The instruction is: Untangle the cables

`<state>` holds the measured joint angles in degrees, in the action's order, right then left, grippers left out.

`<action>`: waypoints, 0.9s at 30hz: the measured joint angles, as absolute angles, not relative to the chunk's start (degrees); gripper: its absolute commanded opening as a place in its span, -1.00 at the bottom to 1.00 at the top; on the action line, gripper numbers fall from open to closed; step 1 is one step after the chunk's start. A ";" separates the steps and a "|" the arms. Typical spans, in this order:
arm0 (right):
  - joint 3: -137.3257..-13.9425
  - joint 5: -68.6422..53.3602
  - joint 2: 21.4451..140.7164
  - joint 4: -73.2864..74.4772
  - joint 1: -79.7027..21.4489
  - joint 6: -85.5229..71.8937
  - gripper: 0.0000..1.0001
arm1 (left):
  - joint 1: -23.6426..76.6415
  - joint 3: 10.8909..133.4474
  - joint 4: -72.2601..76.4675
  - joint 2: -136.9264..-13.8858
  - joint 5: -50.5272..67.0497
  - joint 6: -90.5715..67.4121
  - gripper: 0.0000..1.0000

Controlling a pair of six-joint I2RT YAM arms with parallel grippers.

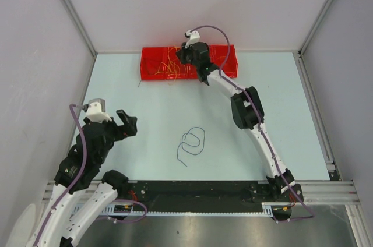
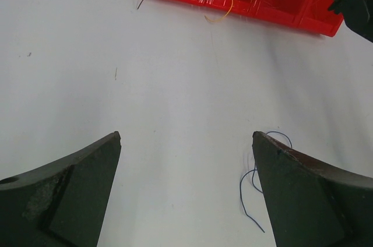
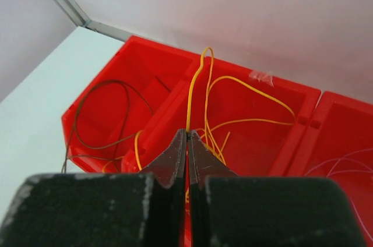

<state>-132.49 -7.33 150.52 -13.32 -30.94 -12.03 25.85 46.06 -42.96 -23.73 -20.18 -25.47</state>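
Thin cables lie tangled in a red tray at the table's back edge. My right gripper hangs over the tray, shut on a yellow cable that rises from its tips and loops back down. More yellow cables and a dark cable lie in the tray. A dark blue cable lies curled alone on the table's middle. It also shows beside my left gripper's right finger, the blue cable. My left gripper is open, high over bare table at the near left.
The tray has several compartments. A yellow loop spills over its front wall. White walls with metal rails enclose the table on three sides. A black rail runs along the near edge between the arm bases.
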 measured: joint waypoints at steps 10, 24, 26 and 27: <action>-133.75 -5.76 152.38 -10.22 -30.89 -12.45 -1.00 | 25.85 46.06 -42.96 -23.11 -20.18 -25.47 1.00; -132.88 -4.91 151.76 -7.07 -31.81 -12.14 -0.04 | 25.80 46.06 -42.98 -22.96 -20.21 -25.47 1.00; -131.15 -4.80 150.23 -6.68 -31.92 -12.08 0.12 | 25.78 46.06 -42.98 -22.85 -20.23 -25.50 1.00; -130.21 -4.75 149.08 -6.31 -32.03 -11.97 0.22 | 25.78 46.06 -42.98 -22.83 -20.27 -25.50 1.00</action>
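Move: Over the near side of the red bin, the shut right fingers already hold a yellow cable; the second compartment from the left, where the cable is going, has its middle roughly 7 cm ahead, neither left nor right, and 13 cm below. At about the same depth, a dark cable lies 12 cm to the left and pink cables 12 cm to the right. The blue cable on the table is some 36 cm back and 7 cm right. From the left hand, that compartment lies about 49 cm ahead, 13 cm right, 21 cm down. Lowering the pinched yellow cable towards the second compartment, the right hand sinks about 4 cm, slowing, while its fingers tip some 5 degrees further down. Near the bottom the fingers part to about half open and end their pinch on the cable; the hand then eases back about 1.5 cm and starts to rise. ##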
